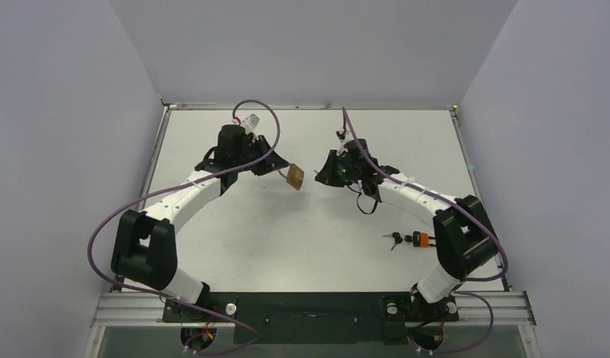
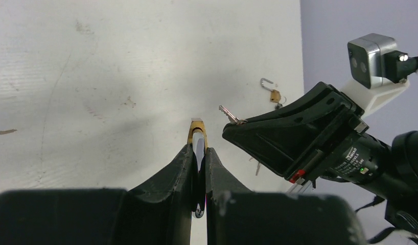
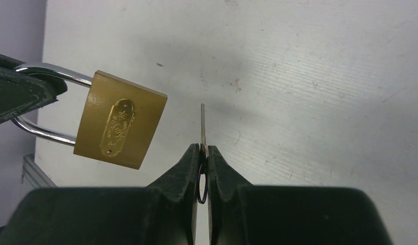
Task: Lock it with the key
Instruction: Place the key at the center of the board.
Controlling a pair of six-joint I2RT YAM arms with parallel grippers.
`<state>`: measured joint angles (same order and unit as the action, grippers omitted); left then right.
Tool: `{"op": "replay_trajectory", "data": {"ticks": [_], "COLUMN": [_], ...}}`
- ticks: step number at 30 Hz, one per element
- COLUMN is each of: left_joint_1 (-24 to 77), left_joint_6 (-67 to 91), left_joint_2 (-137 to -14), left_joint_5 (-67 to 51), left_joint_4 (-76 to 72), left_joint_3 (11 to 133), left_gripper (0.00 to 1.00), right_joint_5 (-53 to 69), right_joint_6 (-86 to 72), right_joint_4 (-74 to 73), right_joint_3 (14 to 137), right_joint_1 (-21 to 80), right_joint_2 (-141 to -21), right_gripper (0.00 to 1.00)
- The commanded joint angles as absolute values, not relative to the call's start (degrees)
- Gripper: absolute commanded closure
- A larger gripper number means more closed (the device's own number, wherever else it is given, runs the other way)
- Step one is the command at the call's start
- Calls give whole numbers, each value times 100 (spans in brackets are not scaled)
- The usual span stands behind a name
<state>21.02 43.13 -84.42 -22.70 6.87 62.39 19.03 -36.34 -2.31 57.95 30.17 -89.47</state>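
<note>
My left gripper is shut on the silver shackle of a brass padlock and holds it above the table. In the left wrist view the padlock shows edge-on beyond the closed gripper. My right gripper is shut on a small key; its tip sticks out toward the padlock. In the right wrist view the key blade stands edge-on above the gripper, a short gap to the right of the padlock body. The key is not in the lock.
A small orange padlock with a bunch of keys lies on the white table beside the right arm's elbow. A small padlock with an open shackle shows on the table in the left wrist view. Grey walls surround the table.
</note>
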Motion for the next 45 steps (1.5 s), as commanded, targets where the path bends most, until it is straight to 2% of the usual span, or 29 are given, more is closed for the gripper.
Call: {"op": "replay_trajectory", "data": {"ticks": [1,14,25,27,28,34,39,45], "left_joint_1": [1971,1934,1934,1934,1934,1955,2055,2289], "left_joint_6": [4888,5396,5413,5382,5312,4989,4663,4279], "left_joint_2": [-8891,-10357,-10715,-10738,-10735,-10588,-10531,-10281], "left_joint_5": [-2406,-2739,-2590,-2476,-2368,-1874,-1507,-634], "left_joint_4": [-1164,-2370,-2107,-1818,-1718,-863,-200,726], "left_joint_3": [6007,5656,5654,5682,5714,5884,6126,6434], "left_gripper": [100,100,100,100,98,76,58,54], "right_joint_5": [1400,1266,1323,1295,1260,1119,1061,712], "right_joint_6": [-3520,-3592,-3818,-3868,-3876,-3895,-3915,-3854], "right_joint_4": [-491,-274,-54,86,117,89,29,-297], "right_joint_3": [6343,6509,6583,6512,6447,6279,6194,6066], "right_joint_1": [3091,3200,3346,3358,3358,3363,3381,3386], "right_joint_2": [-9594,-10603,-11086,-11061,-11014,-10767,-10549,-10067], "right_gripper": [100,100,100,95,88,68,57,38]}}
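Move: The padlock, held by its shackle, hangs roughly 4 cm below the left hand and 2 cm to its right. Its spot at the board's centre is about 3 cm ahead, 4 cm right and 18 cm below that hand. The key, gripped in the right hand, goes to a spot about 2 cm ahead, 3 cm left and 13 cm below it. From the right hand, the padlock hangs some 8 cm left, 1 cm back and 2 cm higher. The padlock comes down to the board from the left hand, which sinks about 17 cm, mostly at first, edging forward and tipping its fingers further down, then opens to nearly half around the shackle. The key goes down beside it as the right hand drops roughly 12 cm, easing forward and left; its fingers then open past half and rise about 1 cm, free of the key. ##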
